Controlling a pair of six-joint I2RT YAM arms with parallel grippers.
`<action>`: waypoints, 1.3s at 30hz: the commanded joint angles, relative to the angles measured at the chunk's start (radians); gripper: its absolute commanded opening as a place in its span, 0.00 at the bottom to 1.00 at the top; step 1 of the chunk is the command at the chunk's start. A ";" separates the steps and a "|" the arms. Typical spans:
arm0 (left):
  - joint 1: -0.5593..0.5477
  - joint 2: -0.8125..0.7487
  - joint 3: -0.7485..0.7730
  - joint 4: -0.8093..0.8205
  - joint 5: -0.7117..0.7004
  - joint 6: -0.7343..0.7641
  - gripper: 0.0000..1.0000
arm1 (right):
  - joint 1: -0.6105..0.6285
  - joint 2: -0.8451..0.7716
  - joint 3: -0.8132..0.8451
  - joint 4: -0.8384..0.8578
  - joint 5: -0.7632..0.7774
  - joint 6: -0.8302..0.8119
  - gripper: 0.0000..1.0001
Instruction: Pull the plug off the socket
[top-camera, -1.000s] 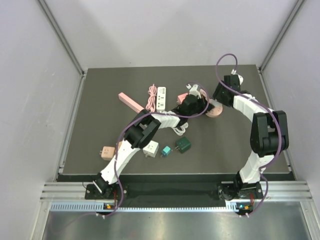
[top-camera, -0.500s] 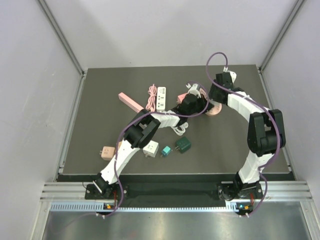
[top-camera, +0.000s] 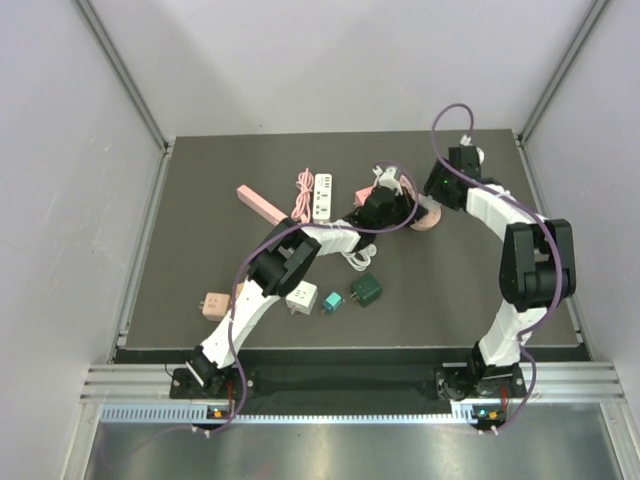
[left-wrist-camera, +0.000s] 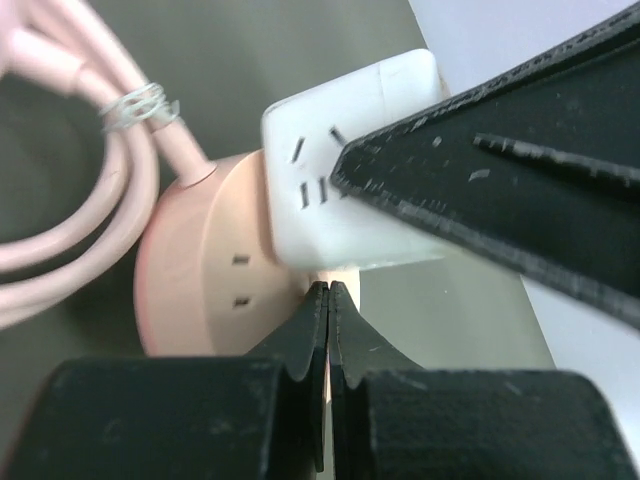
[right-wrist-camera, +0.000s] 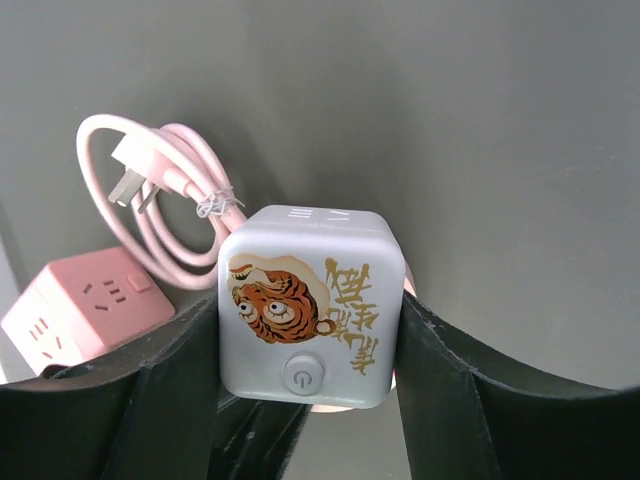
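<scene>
The plug (right-wrist-camera: 310, 300) is a white cube with a tiger drawing and a power button. My right gripper (right-wrist-camera: 308, 308) is shut on it, one finger on each side. It sits over the round pink socket (left-wrist-camera: 195, 265), whose rim shows just under it. I cannot tell whether they still join. My left gripper (left-wrist-camera: 328, 292) is shut and empty, its tips resting against the socket's edge right below the plug (left-wrist-camera: 340, 170). In the top view both grippers meet at the socket (top-camera: 430, 219) at the mat's back right.
A pink cube socket (right-wrist-camera: 85, 310) and a coiled pink cable (right-wrist-camera: 160, 200) lie just left of the plug. Further left on the mat are a white power strip (top-camera: 323, 196), a pink strip (top-camera: 262, 205), a green adapter (top-camera: 366, 289) and a white cube (top-camera: 302, 297).
The right wrist swung left over the socket half a second ago and has come back right. The left arm has stayed put, jaws shut.
</scene>
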 joint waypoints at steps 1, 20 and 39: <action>0.010 0.074 -0.030 -0.230 -0.036 0.054 0.00 | 0.102 -0.066 0.119 0.062 0.102 -0.026 0.00; 0.045 0.074 -0.031 -0.206 0.042 -0.044 0.00 | 0.056 -0.090 0.098 -0.003 0.065 -0.077 0.00; 0.130 -0.121 -0.297 0.284 0.306 0.027 0.88 | -0.018 -0.095 0.013 0.057 -0.066 -0.094 0.00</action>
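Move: The round pink socket lies right at the left hand's shut fingertips, its middle about 2 cm ahead, 1 cm to the right and 1 cm lower. From the right hand, which already grips the white tiger plug, that socket is about 4 cm below, 1 cm back and 1 cm left. Its coiled cord is some 6 cm ahead and 5 cm left of the left hand; a pink cube sits 3 cm ahead and 14 cm left of that hand. The white plug, still gripped by the right hand, is rocked about 2.5 cm to the left, left side dipping some 10 degrees, then eased back to the right, ending 1 cm higher. The left hand, its shut fingertips at the socket's edge, stays nearly still at first, then backs off about 4 cm and shifts left, turning clockwise some 15 degrees, opening wide and rising at the end. ##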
